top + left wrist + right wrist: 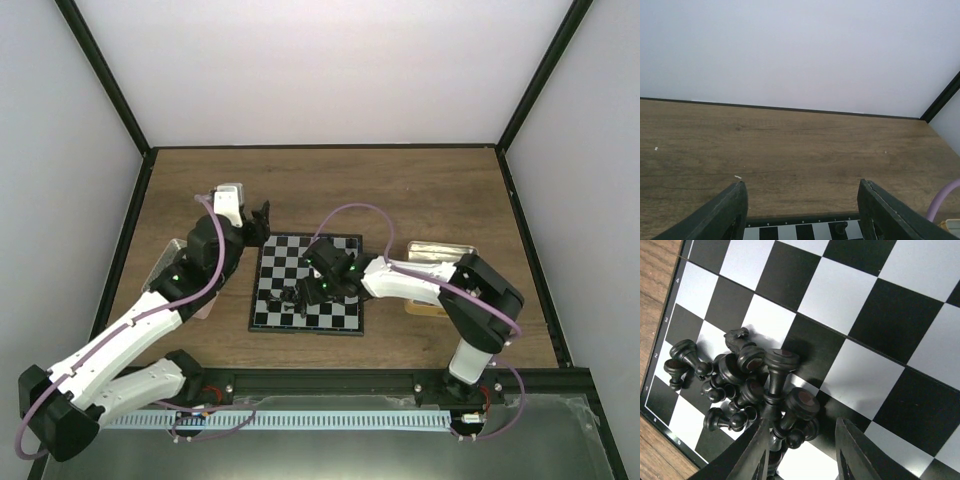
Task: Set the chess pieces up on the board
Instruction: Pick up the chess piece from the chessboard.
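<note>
The board (pixel 340 250) lies flat in the middle of the table. A heap of black chess pieces (pixel 295 295) lies tumbled on its near left squares, and the heap (pixel 747 372) fills only the lower left of the right wrist view. My right gripper (pixel 318 290) hangs over the heap. Its jaws (pixel 802 440) stand open around a few fallen pieces: the left finger (pixel 757 450) touches them and the right finger (pixel 855 455) is apart from them. My left gripper (pixel 260 222) hovers at the board's far left corner, open (pixel 801 184) and empty. One black piece (pixel 841 228) stands on the board's edge row below it.
A tan tray (pixel 440 250) sits right of the board, partly under the right arm. Another tray (pixel 170 255) lies left of the board beneath the left arm. Bare wood (pixel 800 140) runs from the board to the white back wall.
</note>
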Controlling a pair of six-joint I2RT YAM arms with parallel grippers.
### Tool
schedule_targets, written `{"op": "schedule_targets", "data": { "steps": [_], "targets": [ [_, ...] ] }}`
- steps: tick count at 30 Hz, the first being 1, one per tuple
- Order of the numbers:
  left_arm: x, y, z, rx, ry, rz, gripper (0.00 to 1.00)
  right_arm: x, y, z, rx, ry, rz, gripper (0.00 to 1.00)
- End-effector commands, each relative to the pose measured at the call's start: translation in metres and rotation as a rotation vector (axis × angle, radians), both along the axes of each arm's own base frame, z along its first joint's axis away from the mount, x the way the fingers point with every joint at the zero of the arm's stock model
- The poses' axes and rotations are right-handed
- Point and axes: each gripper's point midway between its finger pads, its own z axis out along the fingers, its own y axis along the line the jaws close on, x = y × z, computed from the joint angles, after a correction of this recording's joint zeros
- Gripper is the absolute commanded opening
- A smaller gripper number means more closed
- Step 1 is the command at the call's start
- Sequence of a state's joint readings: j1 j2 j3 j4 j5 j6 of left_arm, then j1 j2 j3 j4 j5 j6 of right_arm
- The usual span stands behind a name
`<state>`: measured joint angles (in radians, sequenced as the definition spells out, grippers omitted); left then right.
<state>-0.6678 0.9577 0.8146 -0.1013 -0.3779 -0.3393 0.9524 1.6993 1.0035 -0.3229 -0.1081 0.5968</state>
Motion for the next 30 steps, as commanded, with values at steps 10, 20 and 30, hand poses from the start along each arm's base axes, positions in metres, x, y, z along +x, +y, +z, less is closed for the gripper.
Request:
{"op": "schedule_targets", "data": {
  "steps": [10,20,30],
  "targets": [
    [-0.001,0.003,0.002,0.006,-0.025,0.005,0.63,0.003,0.003,-0.001,-0.065,0.002,0.039,0.26],
    [-0.003,0.004,0.007,-0.003,-0.033,0.002,0.63,0.017,-0.018,0.003,-0.137,-0.066,-0.059,0.11],
    [-0.012,0.01,0.047,-0.027,-0.074,-0.004,0.63,0.038,-0.031,0.033,-0.137,-0.183,-0.159,0.05]
  ]
}}
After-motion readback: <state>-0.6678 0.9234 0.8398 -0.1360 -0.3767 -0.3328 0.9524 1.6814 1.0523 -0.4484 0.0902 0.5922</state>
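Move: The chess piece to be taken lies almost between the right hand's open fingers, about 1 cm to the left and 1 cm below. A tall piece stands some 2 cm ahead and 3 cm left of that hand, and the heap of other black pieces about 1 cm ahead and 6 cm left. From the left hand, the chess piece is roughly 9 cm back, 10 cm right and 24 cm down. Right hand sinks 1 cm, pinches the chess piece, then rises, carrying it about 3 cm right and forward. ##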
